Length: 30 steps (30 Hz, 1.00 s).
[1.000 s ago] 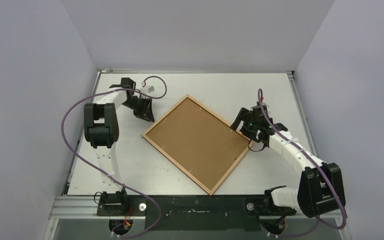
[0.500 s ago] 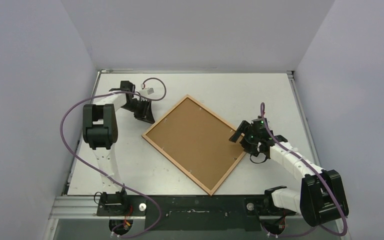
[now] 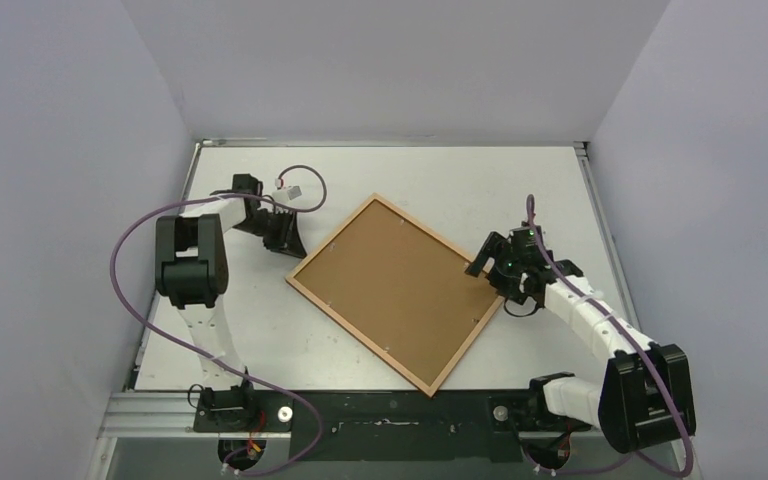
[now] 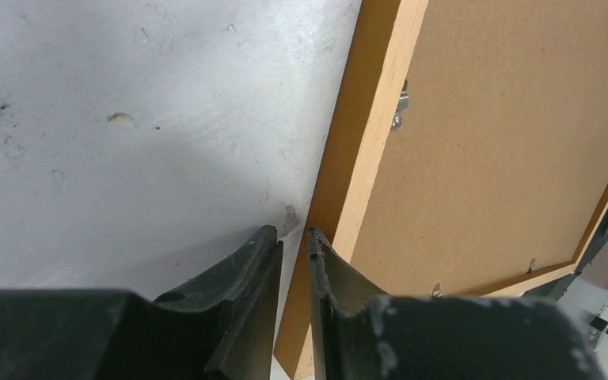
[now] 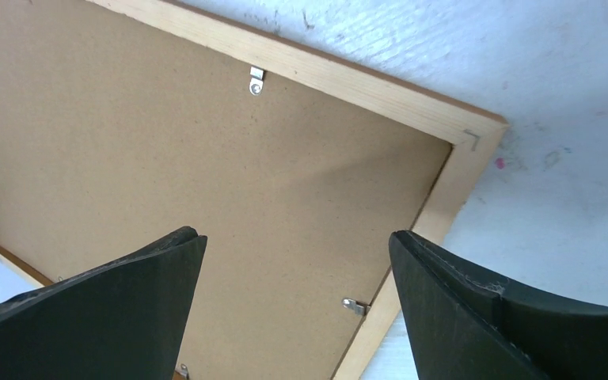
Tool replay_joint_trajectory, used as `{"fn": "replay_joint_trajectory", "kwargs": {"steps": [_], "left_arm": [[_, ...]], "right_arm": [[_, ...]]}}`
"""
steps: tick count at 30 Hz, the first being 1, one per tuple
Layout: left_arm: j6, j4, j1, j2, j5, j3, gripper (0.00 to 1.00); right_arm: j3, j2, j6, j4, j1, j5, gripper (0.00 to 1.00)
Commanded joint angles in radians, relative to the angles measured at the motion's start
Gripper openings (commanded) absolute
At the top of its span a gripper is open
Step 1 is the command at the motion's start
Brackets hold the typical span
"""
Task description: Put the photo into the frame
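Note:
The frame (image 3: 330,237) lies face down and turned diamond-wise on the white table, with the brown backing sheet (image 3: 395,290) filling it. The photo is hidden from every view. My left gripper (image 3: 292,243) sits low on the table at the frame's left corner. In the left wrist view its jaws (image 4: 293,231) stand a narrow slit apart with nothing between them, the right fingertip right beside the frame's wooden border (image 4: 364,142). My right gripper (image 3: 495,280) hovers wide open over the frame's right corner. In the right wrist view it (image 5: 297,236) straddles the backing (image 5: 166,142) and border (image 5: 348,79).
Small metal clips (image 5: 257,79) on the border's inner edge hold the backing down. A purple cable loops (image 3: 305,185) over the left arm. Grey walls close in the table (image 3: 440,170) on three sides.
The frame has slid a little right and toward the near edge. My left gripper narrowed and followed to the frame's left corner. My right gripper moved from the frame's upper right edge to its right corner.

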State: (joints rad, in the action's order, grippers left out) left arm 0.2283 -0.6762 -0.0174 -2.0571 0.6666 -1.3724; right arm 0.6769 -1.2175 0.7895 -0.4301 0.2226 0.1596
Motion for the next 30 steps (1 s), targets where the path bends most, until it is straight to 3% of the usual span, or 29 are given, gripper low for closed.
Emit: {"fn": "replay_joint_trajectory", "kwargs": {"steps": [1,9,16,20,30], "left_arm": [[0.02,-0.001,-0.027,-0.002,-0.045,0.034,0.19],[0.007,0.008,-0.031,0.012,-0.017,0.036,0.19],[-0.002,0.009,-0.03,0.025,0.013,0.058,0.19],[0.007,0.008,-0.025,0.062,0.029,0.106,0.19],[0.047,-0.031,-0.019,0.16,0.064,0.258,0.19]], "right_arm": [[0.016,0.079,-0.033,-0.094,-0.04,-0.057,0.9],[-0.067,0.097,-0.013,-0.077,-0.081,-0.069,0.9],[-0.114,-0.002,0.058,0.136,-0.082,0.064,0.9],[-0.029,-0.107,0.061,0.215,-0.078,0.088,0.9],[0.223,-0.356,-0.036,0.223,-0.076,0.056,0.9]]}}
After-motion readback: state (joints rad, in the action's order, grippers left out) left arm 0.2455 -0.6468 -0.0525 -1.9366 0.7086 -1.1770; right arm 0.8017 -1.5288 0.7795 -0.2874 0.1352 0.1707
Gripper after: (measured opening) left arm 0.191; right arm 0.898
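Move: The left fingers are beside the outer face of the frame's left edge, with the frame's left corner about 5 cm back and 4 cm left, and the edge's nearer clip roughly 3 cm ahead and 8 cm right, both near fingertip height. The open right hand is above the back panel, some 6 cm up; the frame's right corner lies about 2 cm back and 6 cm right, and the right edge's clip 8 cm back and 1 cm left. The wide-open right hand first swings about 3 cm right and a little back, then sinks to bring its right finger down outside the frame's right edge near the corner, and from there drives forward some 8 cm with that finger against the outer face and the other over the panel. The left hand, its fingers nearly shut against the left edge, all but waits at first, then draws back about 4 cm along with the right hand's push, so that the two turn the frame counter-clockwise between them. ##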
